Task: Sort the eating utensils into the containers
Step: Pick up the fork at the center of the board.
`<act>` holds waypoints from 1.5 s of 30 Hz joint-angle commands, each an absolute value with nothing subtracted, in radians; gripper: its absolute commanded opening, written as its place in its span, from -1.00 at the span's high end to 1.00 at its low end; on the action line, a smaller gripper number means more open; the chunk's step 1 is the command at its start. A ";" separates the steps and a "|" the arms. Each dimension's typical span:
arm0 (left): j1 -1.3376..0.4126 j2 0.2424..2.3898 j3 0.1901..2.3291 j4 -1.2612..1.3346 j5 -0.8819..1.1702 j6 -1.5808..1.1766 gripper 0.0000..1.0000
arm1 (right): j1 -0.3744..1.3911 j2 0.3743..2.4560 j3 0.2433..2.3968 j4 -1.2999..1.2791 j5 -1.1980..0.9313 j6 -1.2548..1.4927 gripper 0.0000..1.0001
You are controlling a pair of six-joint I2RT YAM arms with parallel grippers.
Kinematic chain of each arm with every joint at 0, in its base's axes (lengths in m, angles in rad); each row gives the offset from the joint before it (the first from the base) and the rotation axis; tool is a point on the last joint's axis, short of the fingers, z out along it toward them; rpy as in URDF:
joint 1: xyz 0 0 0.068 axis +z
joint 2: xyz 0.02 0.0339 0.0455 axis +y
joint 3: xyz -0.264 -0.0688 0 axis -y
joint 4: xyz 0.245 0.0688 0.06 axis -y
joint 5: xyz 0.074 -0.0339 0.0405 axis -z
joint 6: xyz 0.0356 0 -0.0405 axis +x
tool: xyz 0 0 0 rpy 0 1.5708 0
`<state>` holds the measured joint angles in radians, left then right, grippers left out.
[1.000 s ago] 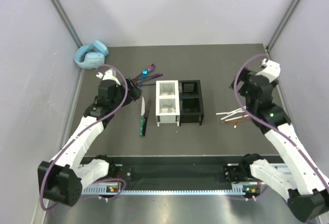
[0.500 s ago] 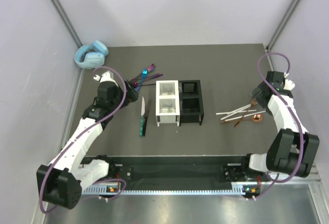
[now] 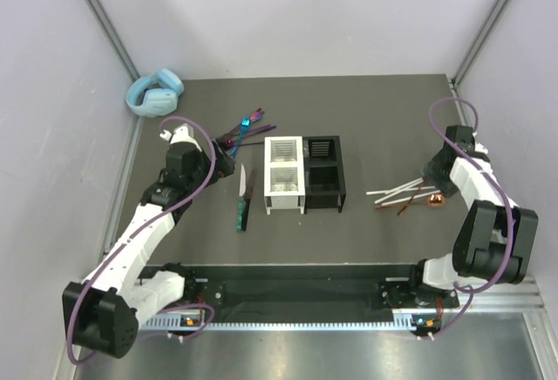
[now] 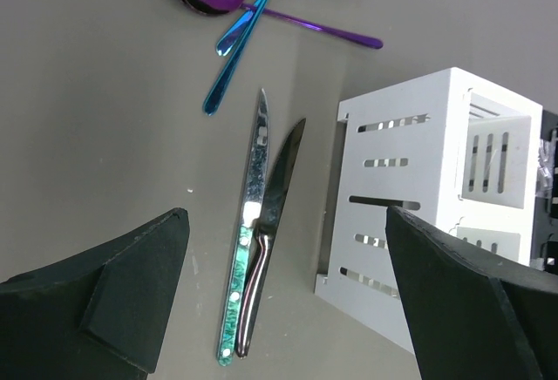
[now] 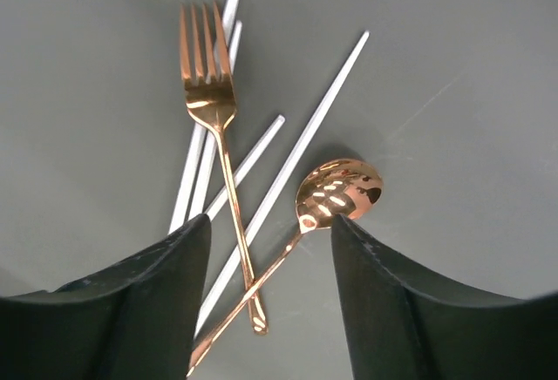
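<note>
Iridescent purple-blue spoons and forks [image 3: 247, 128] lie crossed behind the white caddy [image 3: 284, 174]; the black caddy [image 3: 324, 173] stands to its right. A green-handled knife [image 3: 240, 204] and a dark knife [image 3: 249, 195] lie left of the white caddy. My left gripper [image 3: 228, 160] is open and empty above them; its wrist view shows the green-handled knife [image 4: 240, 288], the dark knife [image 4: 277, 197], the iridescent utensils [image 4: 261, 1] and the white caddy [image 4: 418, 214] between the fingers of that gripper [image 4: 286, 223]. My right gripper [image 3: 433, 179] is open over white sticks [image 5: 261, 171], a copper fork [image 5: 212, 110] and a copper spoon [image 5: 338, 190].
Light-blue headphones [image 3: 155, 92] lie at the back left corner. Grey walls close the table on three sides, the right wall close to my right arm. The white sticks [image 3: 392, 193] and copper spoon [image 3: 433, 200] lie right of the black caddy.
My right arm has swung out to the right and turned, its gripper now over the sticks and copper cutlery. My left gripper has shifted slightly nearer over the knives.
</note>
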<state>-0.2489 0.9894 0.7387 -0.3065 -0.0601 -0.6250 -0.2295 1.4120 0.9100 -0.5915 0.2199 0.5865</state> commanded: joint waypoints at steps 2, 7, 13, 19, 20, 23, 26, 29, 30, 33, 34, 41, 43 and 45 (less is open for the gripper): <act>-0.245 1.012 0.729 -0.242 -0.035 -0.603 -0.98 | -0.235 1.404 0.864 -0.513 0.195 0.558 -0.05; -0.245 1.032 0.724 -0.224 -0.014 -0.601 -0.98 | -0.235 1.459 0.891 -0.499 0.170 0.506 -0.04; -0.245 1.039 0.721 -0.222 -0.005 -0.603 -0.98 | -0.233 1.496 0.908 -0.468 0.169 0.494 -0.05; -0.247 1.037 0.721 -0.229 -0.008 -0.594 -0.98 | -0.233 1.522 0.916 -0.437 0.170 0.491 0.02; -0.247 1.035 0.721 -0.229 -0.008 -0.594 -0.98 | -0.233 1.520 0.914 -0.433 0.170 0.489 0.02; -0.245 1.037 0.719 -0.227 -0.008 -0.594 -0.98 | -0.233 1.531 0.920 -0.431 0.170 0.486 0.02; -0.247 1.040 0.716 -0.225 -0.006 -0.592 -0.98 | -0.233 1.558 0.934 -0.434 0.173 0.488 0.02; -0.247 1.046 0.716 -0.224 -0.005 -0.591 -0.98 | -0.227 1.562 0.931 -0.422 0.187 0.486 0.01; -0.244 1.046 0.716 -0.224 -0.005 -0.589 -0.98 | -0.227 1.571 0.933 -0.420 0.187 0.486 0.01; -0.245 1.052 0.718 -0.219 -0.005 -0.591 -0.98 | -0.227 1.609 0.946 -0.420 0.183 0.489 0.01; -0.247 1.057 0.718 -0.219 -0.005 -0.591 -0.98 | -0.227 1.617 0.950 -0.417 0.181 0.492 0.03; -0.247 1.058 0.721 -0.225 -0.005 -0.586 -0.98 | -0.227 1.646 0.943 -0.400 0.201 0.492 0.39; -0.247 1.060 0.721 -0.221 -0.005 -0.584 -0.98 | -0.227 1.646 0.940 -0.388 0.198 0.486 0.43; -0.247 1.065 0.721 -0.219 -0.005 -0.584 -0.98 | -0.227 1.654 0.948 -0.388 0.195 0.482 0.44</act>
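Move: The fork at my right hand lies about 3 cm ahead of the hand, laterally in line with it and some 6 cm below. Its tines point forward and to my right. The spoon crosses the fork's handle, with its middle about 4 cm back and 3 cm left of the fork's middle. The white chopsticks run crosswise, centred some 6 cm left of the fork's middle and level with it. From my left hand that fork is far off, roughly 58 cm to the right, about level forward and 16 cm lower. I lower my right hand about 5 cm onto the fork, easing back slightly at first, then working forward some 3 cm towards its neck while turning a touch counter-clockwise. Near the bottom I narrow my half-open fingers to under a third, one on each side of the shaft just behind the head. My left hand only sinks a couple of centimetres, still wide open and empty. ##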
